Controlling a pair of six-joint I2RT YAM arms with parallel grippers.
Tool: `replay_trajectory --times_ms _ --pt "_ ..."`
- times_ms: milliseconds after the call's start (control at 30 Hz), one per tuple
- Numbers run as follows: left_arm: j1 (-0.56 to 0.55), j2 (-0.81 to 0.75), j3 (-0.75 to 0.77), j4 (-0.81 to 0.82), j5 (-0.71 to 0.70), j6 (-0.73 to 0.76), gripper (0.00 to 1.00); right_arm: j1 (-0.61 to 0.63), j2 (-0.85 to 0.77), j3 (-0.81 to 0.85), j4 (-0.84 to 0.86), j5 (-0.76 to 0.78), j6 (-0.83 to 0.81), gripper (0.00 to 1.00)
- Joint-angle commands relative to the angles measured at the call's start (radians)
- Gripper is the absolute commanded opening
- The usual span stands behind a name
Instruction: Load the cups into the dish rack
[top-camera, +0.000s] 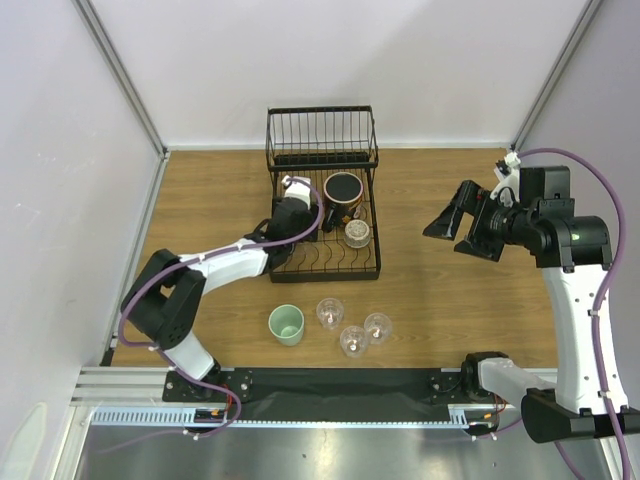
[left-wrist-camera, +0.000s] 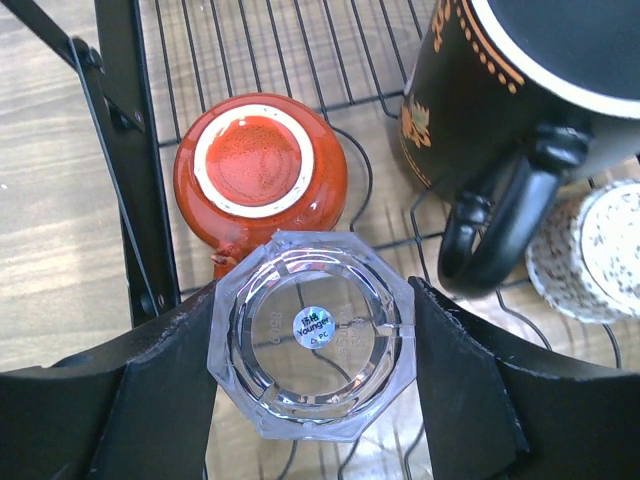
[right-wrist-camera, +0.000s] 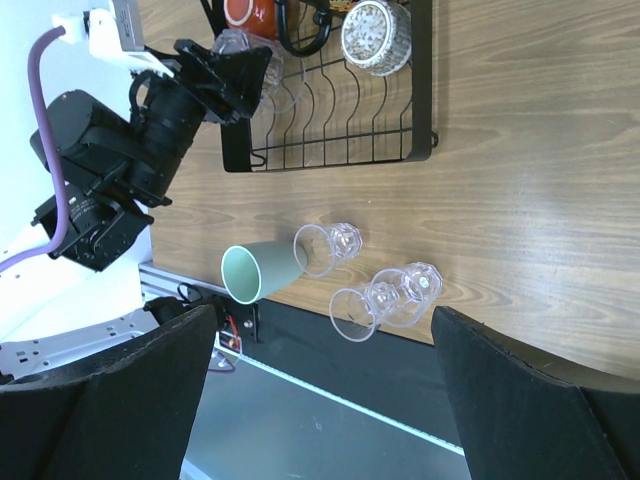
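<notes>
My left gripper (left-wrist-camera: 312, 345) is shut on a clear glass tumbler (left-wrist-camera: 312, 335), held bottom-up over the left side of the black dish rack (top-camera: 378, 250). Just beyond it in the rack lies an upturned red mug (left-wrist-camera: 260, 170). A black mug (top-camera: 343, 189) and a speckled cup (top-camera: 357, 233) also sit in the rack. On the table in front stand a mint-green cup (top-camera: 286, 324) and three clear tumblers (top-camera: 330, 312), (top-camera: 353, 340), (top-camera: 377, 327). My right gripper (top-camera: 448, 228) hangs open and empty above the table's right side.
The rack's raised wire basket (top-camera: 321, 135) stands at the far end by the back wall. White walls close in the left, back and right. A black strip (top-camera: 330, 380) and the arm bases run along the near edge.
</notes>
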Motion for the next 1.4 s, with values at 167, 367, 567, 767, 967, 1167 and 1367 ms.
replay_trajectory --times_ms 167,367,567,767,967,1167,1367 --pt "0.024 0.067 0.091 0.028 -0.015 0.042 0.00 -0.002 0.002 0.030 -0.001 0.004 -0.017 0.96" --pt "0.038 0.092 0.105 0.027 -0.018 0.048 0.00 -0.002 0.001 0.011 0.005 0.004 -0.016 0.96" --pt "0.043 0.094 0.120 -0.021 -0.019 0.034 0.00 -0.002 0.002 0.004 0.014 -0.002 -0.016 0.96" --pt "0.041 0.048 0.070 -0.027 -0.022 0.009 0.39 -0.002 -0.001 -0.019 0.030 -0.017 -0.011 0.96" --pt "0.036 -0.009 0.021 -0.027 -0.018 0.002 0.55 -0.002 -0.011 -0.044 0.046 -0.034 -0.008 0.96" --pt "0.036 -0.040 -0.010 -0.024 -0.010 -0.004 0.77 -0.002 -0.016 -0.058 0.057 -0.045 -0.008 0.96" --pt "0.029 -0.060 -0.015 -0.024 -0.005 -0.001 0.96 -0.002 -0.025 -0.070 0.060 -0.056 -0.009 0.96"
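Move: The left hand already holds the clear glass upside down, low in the rack. Its place on the rack floor lies about 2 cm to the left, level fore and aft, some 5 cm below. The upturned orange mug stands roughly 8 cm ahead and 1 cm left; the black mug is about 9 cm ahead and 10 cm right, the white patterned cup 2 cm ahead and 13 cm right. From the right hand that place is around 18 cm ahead, 30 cm left, 27 cm below. Forward first, the left hand slides the gripped glass nearly 3 cm level against the orange mug's handle side, pushing the mug along. It then draws straight back by as much while easing about 2 cm left, sinks about 1 cm at the end and opens its fingers, letting go of the glass with hardly any wrist turn. ##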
